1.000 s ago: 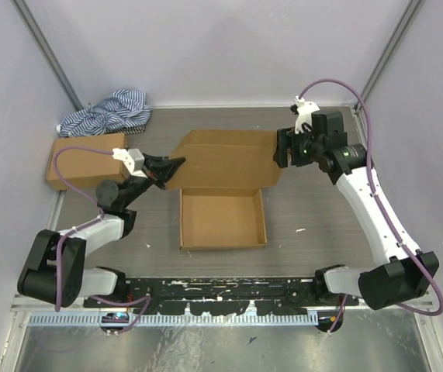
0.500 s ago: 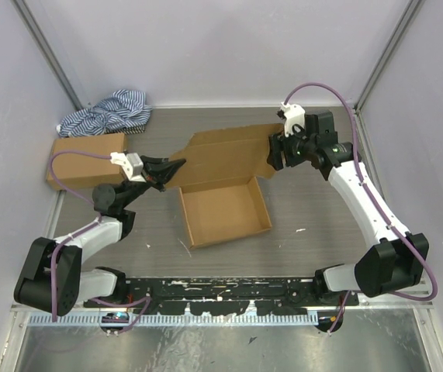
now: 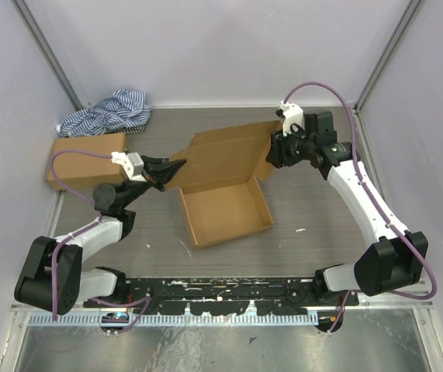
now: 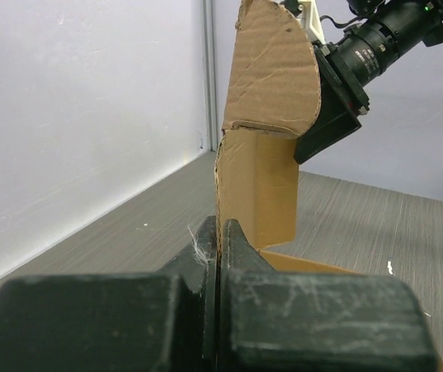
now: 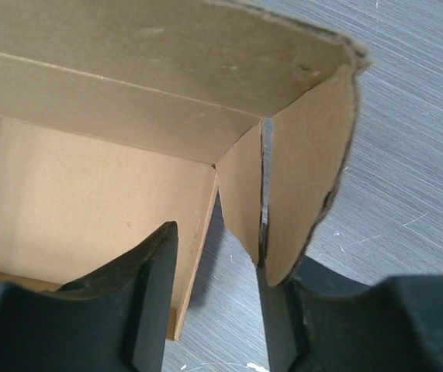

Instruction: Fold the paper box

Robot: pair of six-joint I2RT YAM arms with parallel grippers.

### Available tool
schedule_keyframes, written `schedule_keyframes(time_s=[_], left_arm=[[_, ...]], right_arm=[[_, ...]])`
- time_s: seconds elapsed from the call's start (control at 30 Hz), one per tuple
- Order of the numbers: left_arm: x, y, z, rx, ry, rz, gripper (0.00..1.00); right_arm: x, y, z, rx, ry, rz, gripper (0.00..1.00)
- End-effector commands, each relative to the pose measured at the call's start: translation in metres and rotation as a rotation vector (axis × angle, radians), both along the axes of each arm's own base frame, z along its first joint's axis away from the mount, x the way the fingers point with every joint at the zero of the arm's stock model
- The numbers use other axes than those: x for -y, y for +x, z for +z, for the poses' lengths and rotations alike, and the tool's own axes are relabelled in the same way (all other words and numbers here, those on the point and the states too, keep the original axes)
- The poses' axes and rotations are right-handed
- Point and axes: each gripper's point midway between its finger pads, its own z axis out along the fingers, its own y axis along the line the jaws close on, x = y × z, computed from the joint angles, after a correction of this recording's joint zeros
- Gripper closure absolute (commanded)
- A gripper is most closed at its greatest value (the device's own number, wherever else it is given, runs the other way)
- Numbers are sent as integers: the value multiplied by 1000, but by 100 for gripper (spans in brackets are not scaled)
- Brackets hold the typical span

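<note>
The paper box (image 3: 225,209) is a brown cardboard tray in the middle of the table, turned a little, with its lid (image 3: 229,151) raised behind it. My left gripper (image 3: 176,167) is shut on the lid's left edge. In the left wrist view the cardboard (image 4: 260,194) rises edge-on from between the closed jaws of the left gripper (image 4: 219,232). My right gripper (image 3: 274,153) is at the lid's right end. In the right wrist view its jaws (image 5: 213,310) stand apart, one side flap (image 5: 244,201) between them against the right finger, another flap (image 5: 306,178) outside it.
A smaller closed cardboard box (image 3: 85,159) lies at the left wall, with a blue striped cloth (image 3: 109,112) behind it in the back left corner. Walls close in on three sides. A black rail (image 3: 221,291) runs along the near edge.
The lid is still raised and the tray has turned and slid slightly. My right gripper has moved left onto the lid's right flaps and its jaws have narrowed. The left gripper has kept its grip.
</note>
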Motion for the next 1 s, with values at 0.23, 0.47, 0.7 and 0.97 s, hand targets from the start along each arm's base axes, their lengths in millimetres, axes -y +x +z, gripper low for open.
schedule_keyframes(time_s=[0.23,0.47,0.7,0.97], left_arm=[[1,8,9,-37,-21,19,99],[-11,37,0,-289,1,153,74],[-25,38,-1,-306,89,257,67],[-22,43,0,-394,222,248,67]], right_arm=[[-1,29,23,54,56,-113,99],[22,20,29,87,48,-288,99],[30,13,45,139,46,-351,99],[21,0,39,99,23,-349,99]])
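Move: The lid's right side flap stands between the right hand's half-open fingers, its middle some 3 cm ahead, 1 cm right and 2 cm higher. The skewed tray's middle is about 5 cm back, 12 cm left and 15 cm below that hand, with the raised lid panel's about 12 cm left and 4 cm ahead. The left hand already grips the lid's left flap at its fingertips; the tray's middle lies roughly 12 cm right, 2 cm back and 19 cm below it. The lid's right flap gets pinched: the right hand edges forward and down some 2 cm as its fingers shut on it, then carries it about 3 cm right and up, easing back and turning some 20 degrees clockwise. The left hand opens about a third, letting the left flap go, and shifts about 4 cm forward and 2 cm left, tipping down and turning counter-clockwise. ##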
